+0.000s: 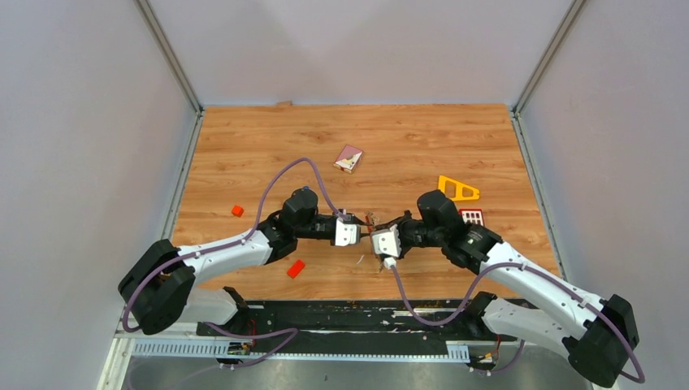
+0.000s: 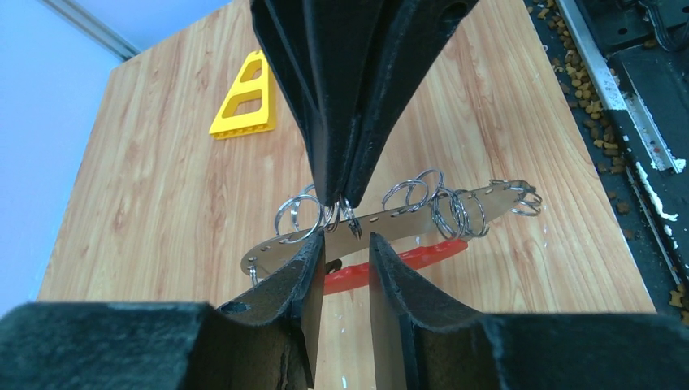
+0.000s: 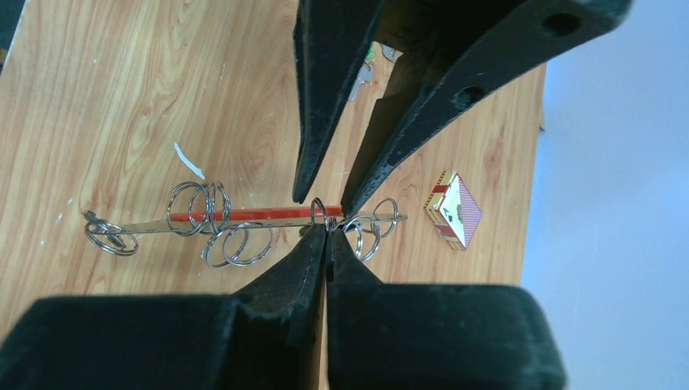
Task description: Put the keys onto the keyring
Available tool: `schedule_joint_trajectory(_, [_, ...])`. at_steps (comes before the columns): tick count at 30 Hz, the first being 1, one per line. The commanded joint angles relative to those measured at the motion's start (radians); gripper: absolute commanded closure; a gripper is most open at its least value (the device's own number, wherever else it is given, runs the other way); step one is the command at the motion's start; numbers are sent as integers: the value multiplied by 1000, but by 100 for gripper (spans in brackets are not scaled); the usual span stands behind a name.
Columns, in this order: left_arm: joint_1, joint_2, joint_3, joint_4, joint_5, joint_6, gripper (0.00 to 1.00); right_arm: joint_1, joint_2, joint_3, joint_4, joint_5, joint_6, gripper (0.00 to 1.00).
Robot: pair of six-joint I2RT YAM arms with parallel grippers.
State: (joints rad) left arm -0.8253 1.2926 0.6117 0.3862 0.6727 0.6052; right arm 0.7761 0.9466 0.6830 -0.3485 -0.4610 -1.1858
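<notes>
The keyring (image 2: 406,215) is a grey strip with holes and several split rings over a red strap (image 2: 406,258), and it hangs between both arms above the table (image 1: 268,146). My right gripper (image 3: 327,231) is shut on one ring of the keyring (image 3: 154,224) near its right end. My left gripper (image 2: 345,240) faces it, open, with its fingertips (image 3: 301,195) either side of that ring and nothing pinched. In the top view both grippers meet at the centre, left gripper (image 1: 360,227) and right gripper (image 1: 374,231). A silver key with a green bit (image 3: 363,77) shows between the left fingers.
A yellow triangular block (image 1: 457,189) and a red square block with white buttons (image 1: 471,217) lie right of the grippers. A small card box (image 1: 348,158) sits farther back. Two small orange-red blocks (image 1: 237,210) (image 1: 296,269) lie on the left.
</notes>
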Motion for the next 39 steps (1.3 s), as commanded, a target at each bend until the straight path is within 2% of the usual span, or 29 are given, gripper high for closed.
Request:
schedule_joint_trajectory(1, [-8,-10,31,13,17,30,67,-8,30,86,2,-48,109,100])
schedule_joint_trajectory(9, [-8,5,35,72,-5,-48,72,-30,66,129,-21,-82,193,100])
schedule_joint_trajectory(17, [-8,24,44,100,-35,-114,84,-41,85,142,-26,-96,224,100])
schedule_joint_trajectory(24, [-8,41,58,113,-50,-160,89,-41,93,147,-28,-106,235,100])
schedule_joint_trajectory(26, [-8,45,56,121,-51,-172,92,-40,93,148,-29,-108,238,100])
schedule_joint_trajectory(28, [-8,50,56,132,-51,-186,99,-41,94,151,-30,-112,241,100])
schedule_joint_trajectory(39, [4,25,-8,244,-96,-255,100,-81,95,168,-49,-131,271,97])
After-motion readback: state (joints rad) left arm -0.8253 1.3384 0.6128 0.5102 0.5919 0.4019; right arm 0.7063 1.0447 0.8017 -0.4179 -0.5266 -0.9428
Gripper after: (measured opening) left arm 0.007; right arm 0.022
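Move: The small metal ring I am after, on the top edge of the hanging keyring plate, sits about 1 cm ahead and 1 cm to the right of my left hand, level with its half-open fingers. My right fingers are already shut on it. From my left hand, the plate's middle is some 3 cm back, 1 cm right and 2 cm lower; the card box lies on the table about 20 cm ahead, 5 cm left and 15 cm down. I close my half-open left fingers fully, easing that hand about 1.5 cm forward and slightly right, so the tips pinch in on the ring right against my right fingertips, rolling the wrist some 10 degrees. My right hand keeps its grip and rolls about 15 degrees while shifting 1 cm forward, turning the keyring to meet the left; both hands lift slightly at the end. ##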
